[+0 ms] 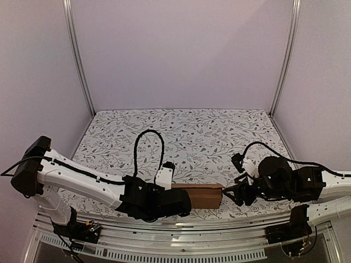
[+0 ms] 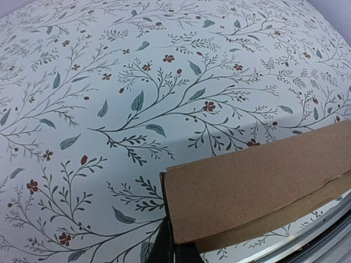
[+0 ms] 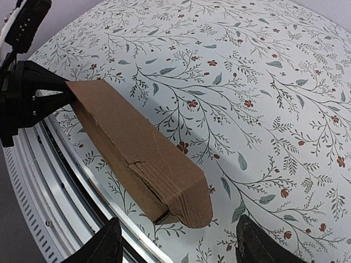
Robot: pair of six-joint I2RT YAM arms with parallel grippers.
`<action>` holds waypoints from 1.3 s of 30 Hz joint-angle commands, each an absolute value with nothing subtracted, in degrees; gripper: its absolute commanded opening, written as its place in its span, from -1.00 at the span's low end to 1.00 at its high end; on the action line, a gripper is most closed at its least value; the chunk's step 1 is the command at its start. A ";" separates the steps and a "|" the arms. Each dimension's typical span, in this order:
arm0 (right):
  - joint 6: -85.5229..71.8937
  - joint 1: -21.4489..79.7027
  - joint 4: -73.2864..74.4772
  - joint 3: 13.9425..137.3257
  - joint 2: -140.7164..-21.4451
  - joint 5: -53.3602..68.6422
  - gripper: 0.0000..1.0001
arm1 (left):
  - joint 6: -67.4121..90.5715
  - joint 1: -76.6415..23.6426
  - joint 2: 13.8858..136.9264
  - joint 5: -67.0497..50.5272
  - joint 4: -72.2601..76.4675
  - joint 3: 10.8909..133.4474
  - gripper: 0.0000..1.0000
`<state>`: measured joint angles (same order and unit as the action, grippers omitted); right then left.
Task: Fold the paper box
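The paper box (image 1: 202, 195) is a small oblong of plain brown cardboard lying near the table's front edge, between the two arms. My left gripper (image 1: 176, 197) is shut on its left end; in the left wrist view the dark fingers (image 2: 164, 249) meet at the corner of the box (image 2: 258, 186). My right gripper (image 1: 231, 194) is open just off the right end, touching nothing. In the right wrist view its fingertips (image 3: 104, 246) stand wide on either side of the box's folded end (image 3: 186, 203), whose side seam gapes slightly.
A flowered cloth (image 1: 192, 137) covers the table. A metal rail (image 1: 181, 224) runs along the near edge right beside the box. A black cable (image 1: 148, 142) loops above the left wrist. Pale walls close in the back and sides.
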<state>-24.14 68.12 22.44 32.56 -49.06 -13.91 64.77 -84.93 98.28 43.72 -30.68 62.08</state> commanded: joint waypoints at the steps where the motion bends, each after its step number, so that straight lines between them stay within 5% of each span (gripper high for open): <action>1: -16.45 68.38 20.14 30.03 -50.19 -14.21 0.40 | 65.31 -84.45 100.23 35.52 -33.76 59.63 -1.00; 8: -5.96 68.37 13.93 29.86 -56.43 -17.05 0.31 | 65.69 -84.46 99.11 35.84 -34.21 58.48 -1.00; 17: -2.24 68.36 13.00 30.94 -59.55 -19.06 -0.19 | 65.92 -84.46 98.08 36.43 -34.33 57.83 -1.00; 39: -2.88 68.38 15.64 34.81 -58.73 -21.32 -0.23 | 65.75 -84.30 97.36 37.80 -36.76 58.88 -1.00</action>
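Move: Just off the box's right end, the right hand hangs open. The end flap of the lid lies about 4 cm to its left, 2 cm ahead and some 5 cm below. From the right hand, the box's middle is roughly 14 cm to the left, level with it fore and aft, and 8 cm below. For the left hand, still pinching the lid's left end, that flap is about 20 cm to the right, 1 cm ahead and 1 cm below. Dipping some 4.5 cm beside the box's right end, the right hand partly closes its fingers, then works forward and climbs back almost to its starting height, ending about 2.5 cm farther forward and slightly left, with its fingers around the end flap. Its wrist tips up and rolls left side down, about 20 degrees in all. The left hand keeps its pinch and draws about 1 cm left. ##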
